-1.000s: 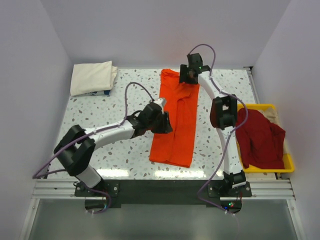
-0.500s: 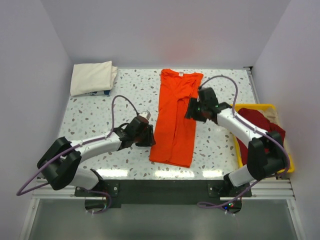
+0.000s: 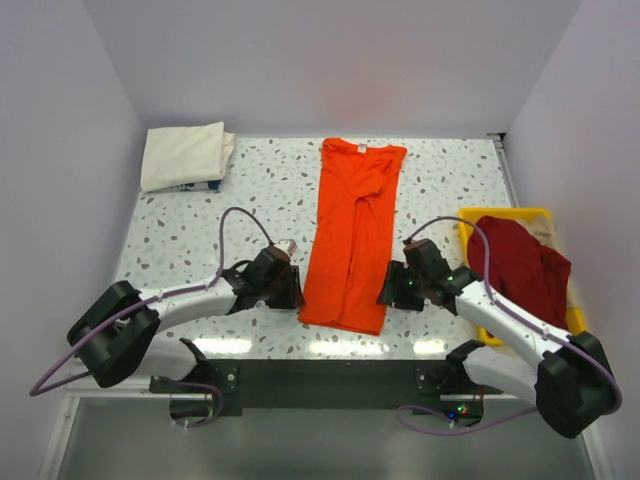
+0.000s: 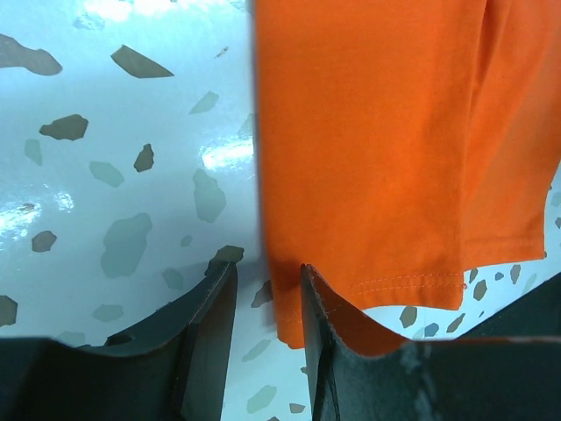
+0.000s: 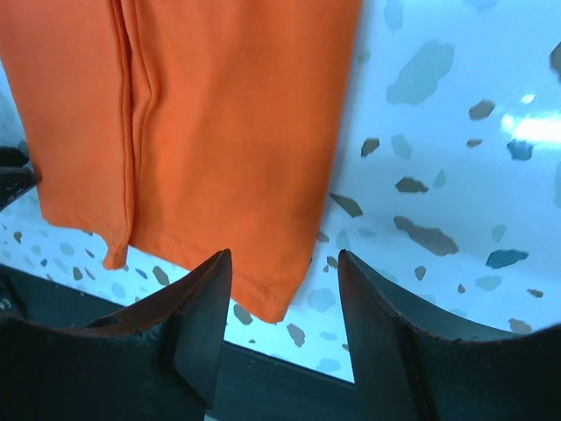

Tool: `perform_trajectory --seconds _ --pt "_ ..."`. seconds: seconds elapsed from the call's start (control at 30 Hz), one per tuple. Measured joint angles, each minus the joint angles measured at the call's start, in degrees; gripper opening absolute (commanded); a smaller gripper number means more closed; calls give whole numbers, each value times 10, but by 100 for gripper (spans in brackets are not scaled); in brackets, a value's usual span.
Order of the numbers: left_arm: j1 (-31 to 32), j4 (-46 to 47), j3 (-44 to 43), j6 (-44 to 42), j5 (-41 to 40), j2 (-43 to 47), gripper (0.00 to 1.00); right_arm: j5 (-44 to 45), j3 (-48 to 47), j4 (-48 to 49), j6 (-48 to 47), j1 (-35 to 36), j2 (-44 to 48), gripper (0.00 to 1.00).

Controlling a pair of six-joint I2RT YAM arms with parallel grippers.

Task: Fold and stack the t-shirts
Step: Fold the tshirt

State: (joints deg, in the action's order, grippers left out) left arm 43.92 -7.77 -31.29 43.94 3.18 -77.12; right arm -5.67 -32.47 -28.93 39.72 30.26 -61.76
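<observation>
The bright orange t-shirt (image 3: 352, 235) lies folded into a long strip down the middle of the table, collar at the far end. My left gripper (image 3: 290, 290) is low at its near left hem corner. In the left wrist view the jaws (image 4: 267, 276) stand open a narrow way, with the orange edge (image 4: 368, 132) partly between them. My right gripper (image 3: 391, 290) is at the near right hem corner. Its jaws (image 5: 284, 263) stand wide open around that corner of the orange cloth (image 5: 219, 114). A folded cream t-shirt (image 3: 183, 155) lies far left. A dark red t-shirt (image 3: 520, 270) lies crumpled in the tray.
A yellow plastic tray (image 3: 505, 212) stands at the table's right edge. The table's dark front edge (image 5: 263, 368) runs just in front of both hem corners. Grey walls close in the left, far and right sides.
The right arm swung from the collar at the far end down to the near right hem corner. The left gripper slid nearer along the left edge, and its jaws narrowed.
</observation>
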Motion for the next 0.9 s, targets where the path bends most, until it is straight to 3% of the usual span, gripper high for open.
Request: perform_trajectory --seconds 0.37,0.9 --pt "14 1 2 -1 14 1 42 -70 58 -25 42 10 24 52" --pt "47 -2 17 3 22 15 34 -78 59 15 88 84 -28 52"
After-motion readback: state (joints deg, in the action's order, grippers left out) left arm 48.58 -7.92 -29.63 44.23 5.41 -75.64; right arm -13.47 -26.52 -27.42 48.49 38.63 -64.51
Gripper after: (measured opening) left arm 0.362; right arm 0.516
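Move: The folded t-shirt's left hem corner lies about 5 cm back and 2 cm right of the left hand, just below it. Its right hem corner is some 8 cm back, 3 cm left and 4 cm below the right hand. The hem end of the shirt's middle slit is about 6 cm back and 12 cm right of the left hand. The yellow bin sits about 31 cm right of the right hand and 6 cm farther out. The left fingers straddle the shirt's left edge, the inner one seeming to touch the cloth, as the hand slides back about 3 cm and slightly right towards the hem corner, just starting to narrow. The right hand, still open, goes back some 6 cm and down 3, tipping about 10 degrees more upright, then edges left so its fingers come astride the right hem corner. ##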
